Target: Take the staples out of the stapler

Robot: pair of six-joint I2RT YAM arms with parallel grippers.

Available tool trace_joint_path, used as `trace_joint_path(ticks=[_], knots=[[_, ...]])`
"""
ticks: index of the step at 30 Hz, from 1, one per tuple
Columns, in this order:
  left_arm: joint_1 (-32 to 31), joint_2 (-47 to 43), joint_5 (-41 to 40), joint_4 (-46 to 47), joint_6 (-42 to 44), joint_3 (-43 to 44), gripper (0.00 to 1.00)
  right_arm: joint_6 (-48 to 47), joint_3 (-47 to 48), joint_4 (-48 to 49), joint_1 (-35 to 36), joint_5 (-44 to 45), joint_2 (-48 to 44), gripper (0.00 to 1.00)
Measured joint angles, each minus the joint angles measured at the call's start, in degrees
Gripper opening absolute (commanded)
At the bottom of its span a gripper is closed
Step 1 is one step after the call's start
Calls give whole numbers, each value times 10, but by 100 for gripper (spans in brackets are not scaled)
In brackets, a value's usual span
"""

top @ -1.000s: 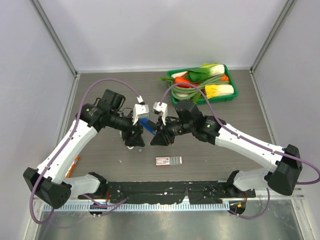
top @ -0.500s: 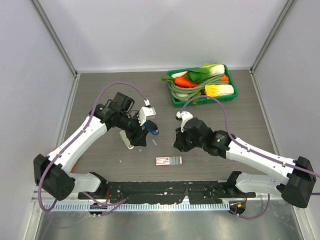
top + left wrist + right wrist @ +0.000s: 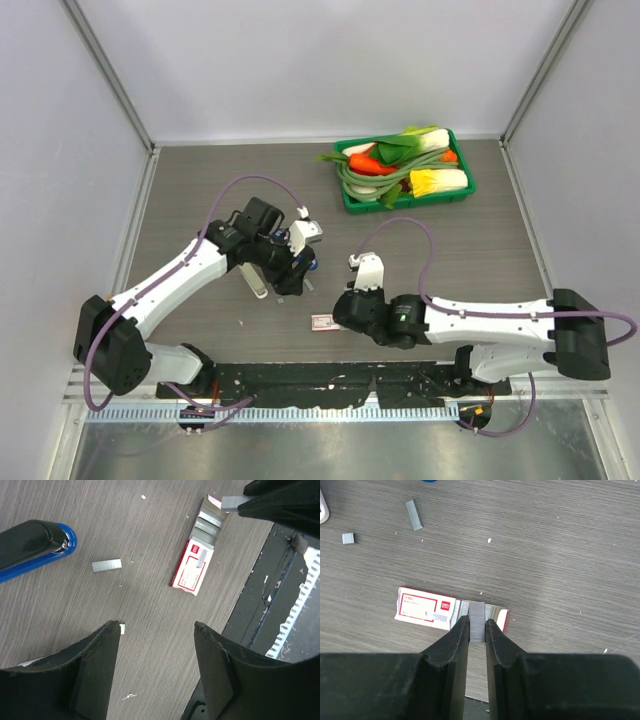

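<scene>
The blue and black stapler (image 3: 35, 545) lies on the table at the upper left of the left wrist view, and a bit of it shows in the top view (image 3: 309, 262). My left gripper (image 3: 157, 625) is open and empty above the table beside it (image 3: 288, 272). My right gripper (image 3: 477, 625) is shut on a grey strip of staples (image 3: 477, 617) and holds it just over the open end of the red-and-white box (image 3: 425, 607). A second loose strip of staples (image 3: 106, 565) lies on the table between the stapler and the box, and also shows in the right wrist view (image 3: 413, 515).
A green tray of vegetables (image 3: 352, 200) stands at the back right. A small grey fragment (image 3: 348, 538) and a white piece (image 3: 258, 282) lie near the left gripper. The black mounting rail (image 3: 330, 378) runs along the near edge. The red-and-white box shows in the top view (image 3: 322, 321).
My right gripper has left the stapler and moved toward the near edge, to over the red-and-white box, holding a strip. My left gripper has shifted right and now stands open beside the stapler.
</scene>
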Motion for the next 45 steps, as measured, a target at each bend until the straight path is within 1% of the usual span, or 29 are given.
trace_joint_path(ticks=[5, 10, 17, 29, 36, 41, 45], knots=[[0, 0, -6, 30, -18, -31, 63, 65, 21, -8, 32, 56, 59, 1], [0, 0, -10, 45, -32, -50, 62, 92, 22, 5, 54, 78, 75, 1], [0, -2, -12, 57, -37, -59, 61, 105, -9, 54, 57, 72, 75, 1], [0, -6, -12, 59, -44, -59, 61, 120, -21, 75, 57, 51, 76, 1], [0, -6, -12, 59, -44, -59, 61, 115, -21, 85, 70, 81, 85, 1], [0, -6, -12, 59, -44, -59, 61, 126, -18, 85, 101, 123, 135, 1], [0, -6, -13, 59, -43, -59, 61, 152, 2, 53, 132, 153, 188, 1]])
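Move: Just under the right hand, which already grips a staple strip, lies the staple box: its middle is about 3 cm to the left, 1 cm ahead and 8 cm below. A loose strip lies on the table about 9 cm ahead and 9 cm left of this hand, and a small staple piece 6 cm ahead and 15 cm left. From the left hand, the box is roughly 8 cm to the right, 4 cm back and 12 cm below. Sinking some 5 cm in all over the staple box, the right hand first shifts about 3 cm left from above the tray towards the printed part, nearly pauses, then drops further while easing back 2 to 3 cm. It keeps its pinch on the strip, the fingertips tipping up slightly at the end. The left hand sinks about 2.5 cm early on, then holds still with its fingers open. ##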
